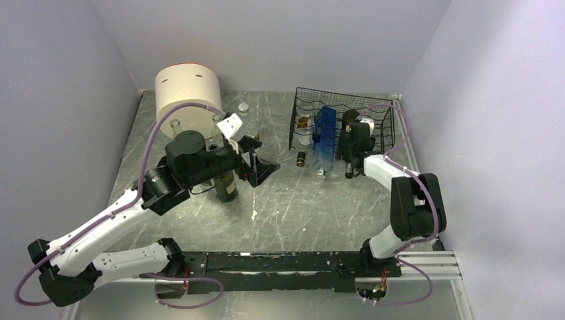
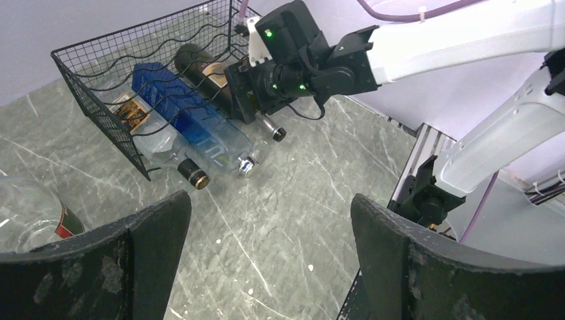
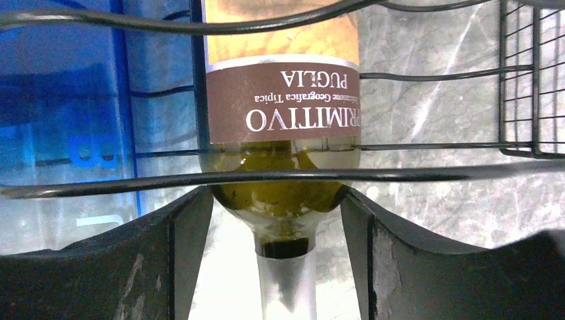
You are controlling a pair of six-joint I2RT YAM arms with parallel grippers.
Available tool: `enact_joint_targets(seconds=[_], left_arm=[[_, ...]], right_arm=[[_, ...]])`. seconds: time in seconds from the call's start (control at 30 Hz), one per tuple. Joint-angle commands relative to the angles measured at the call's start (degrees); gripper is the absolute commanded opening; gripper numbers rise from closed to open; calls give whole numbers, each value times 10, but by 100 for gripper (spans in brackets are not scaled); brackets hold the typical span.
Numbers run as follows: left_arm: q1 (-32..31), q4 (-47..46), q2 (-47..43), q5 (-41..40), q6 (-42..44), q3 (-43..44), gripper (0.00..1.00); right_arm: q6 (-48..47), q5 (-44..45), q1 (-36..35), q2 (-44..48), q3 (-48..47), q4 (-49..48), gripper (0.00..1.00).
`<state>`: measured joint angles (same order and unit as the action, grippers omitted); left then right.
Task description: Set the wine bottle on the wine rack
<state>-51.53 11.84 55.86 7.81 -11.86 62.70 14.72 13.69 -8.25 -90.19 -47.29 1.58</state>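
Observation:
The black wire wine rack (image 1: 373,120) stands at the back right. A dark green wine bottle (image 3: 283,100) with a brown and cream label lies in it on its side, neck pointing toward me. My right gripper (image 3: 276,200) is open, its fingers on either side of the silver-foiled neck with a gap on each side. From the left wrist view, that bottle (image 2: 200,63) sits beside the right gripper (image 2: 256,100) at the rack (image 2: 100,80). My left gripper (image 2: 268,200) is open and empty above the table, left of centre (image 1: 256,167).
A blue bottle (image 1: 325,133) and a clear bottle (image 2: 156,143) with a black and gold cap also lie in the rack, necks sticking out. A green bottle (image 1: 226,187) stands upright under my left arm. A cream cylindrical container (image 1: 188,93) stands at the back left.

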Motion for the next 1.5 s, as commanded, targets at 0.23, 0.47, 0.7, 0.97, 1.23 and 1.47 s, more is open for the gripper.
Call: enact_joint_targets(seconds=[0.23,0.47,0.7,0.97,1.23,1.47], left_arm=[[-1,-4,-5,-51,15,22,94],[-1,0,-19,-143,45,42,94],[-1,-13,-57,-253,76,47,95],[-1,-13,-91,-333,111,62,94],[-1,-25,-147,-384,136,53,94],[-1,-16,-165,-394,143,51,93]], right_arm=[[60,6,-4,142,-54,196,76],[27,-115,-38,259,-55,229,76],[6,-248,-147,349,-34,139,76],[22,-239,-341,299,-38,-20,75],[-11,-158,-483,146,-141,-91,75],[-31,-140,-520,44,-236,-97,75]])
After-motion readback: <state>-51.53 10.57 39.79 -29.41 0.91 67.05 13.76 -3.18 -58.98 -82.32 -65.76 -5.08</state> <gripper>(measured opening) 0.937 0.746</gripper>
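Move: The standing wine bottle lies about 45 cm to the right hand's left, some 10 cm back, its middle roughly 9 cm higher. The capped clear bottle stands about 8 cm left of it and 4 cm farther out. Near the right hand, the wine bottle in the rack has its middle some 7 cm straight ahead; the blue bottle lies 9 cm left, 5 cm ahead. From the left hand the standing bottle is about 12 cm left, 7 cm ahead, 21 cm below. Already open, the right fingers come clear of the wine bottle in the rack as the hand climbs about 20 cm and draws back; it then sweeps nearly 40 cm left towards the standing wine bottle, turning counter-clockwise and stopping just short of its neck, still open. The empty left hand gets out of the way, leftward some 15 cm and up, also turning counter-clockwise. ##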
